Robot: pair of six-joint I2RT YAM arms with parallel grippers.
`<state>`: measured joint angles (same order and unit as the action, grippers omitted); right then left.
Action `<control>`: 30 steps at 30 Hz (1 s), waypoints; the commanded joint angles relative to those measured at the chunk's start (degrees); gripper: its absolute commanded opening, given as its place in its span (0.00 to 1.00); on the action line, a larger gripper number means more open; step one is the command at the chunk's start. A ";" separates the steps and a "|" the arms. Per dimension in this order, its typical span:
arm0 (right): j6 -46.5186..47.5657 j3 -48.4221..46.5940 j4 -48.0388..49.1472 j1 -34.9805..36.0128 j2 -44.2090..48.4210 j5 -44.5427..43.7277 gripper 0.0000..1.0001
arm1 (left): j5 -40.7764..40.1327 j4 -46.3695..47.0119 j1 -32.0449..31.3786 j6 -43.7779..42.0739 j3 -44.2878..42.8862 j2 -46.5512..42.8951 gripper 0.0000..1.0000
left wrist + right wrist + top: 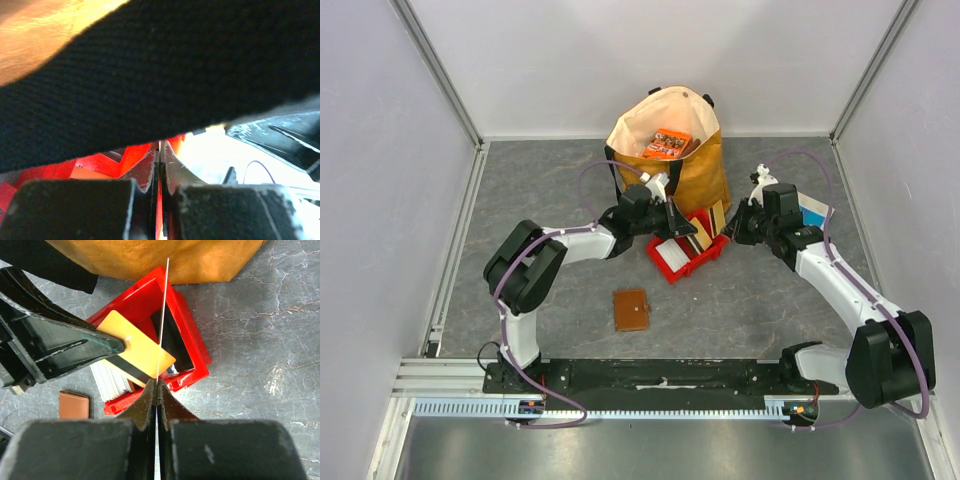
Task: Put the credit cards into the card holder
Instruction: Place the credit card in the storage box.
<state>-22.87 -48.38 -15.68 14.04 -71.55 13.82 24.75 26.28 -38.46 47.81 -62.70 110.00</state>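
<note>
My left gripper (680,229) hangs over the red bin (672,270), shut on a yellow credit card (137,352) with a black stripe. In the left wrist view its jaws (160,156) are pressed together on that card's thin edge. My right gripper (157,389) is at the bin's right side, shut on another credit card (162,315) that shows edge-on as a thin white line. A stack of white cards (107,381) stands in the bin. The brown card holder (631,310) lies closed on the grey table, in front of the bin and apart from both grippers.
A tan cloth bag (670,150) with black straps stands just behind the bin, with an orange packet (667,143) inside. Its black strap (165,75) fills most of the left wrist view. A blue-and-white box (814,213) lies behind the right arm. White walls enclose the table.
</note>
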 commanded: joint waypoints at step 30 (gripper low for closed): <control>1.25 -3.65 -3.92 -0.07 6.68 -3.80 0.00 | -10.87 -22.77 -14.19 -30.59 -10.17 -4.52 0.31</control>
<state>-22.44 -49.69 -19.31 14.02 -66.65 11.44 12.38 2.98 -51.79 20.38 -72.79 109.84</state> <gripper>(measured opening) 0.004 0.301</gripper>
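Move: The red storage box, aimed at with the gold card the left fingers already pinch, is centred almost below the left hand, some 2 cm back, 1 cm left and 8 cm down. Its white cards lie 3 cm back and 5 cm left of this hand; the bag's middle is 12 cm ahead and 3 cm left. The brown card holder is 16 cm back, 14 cm left. From the right hand, the box is about 8 cm left, 1 cm ahead and 10 cm lower. The gold card is carried down into the red box by the left hand, first about 3 cm right, then some 6 cm back and a little down, its wrist turning some 30 degrees so the fingers tip more steeply down. The fingers part around the card late on. The right hand rises about 2.5 cm, still shut on another card. ##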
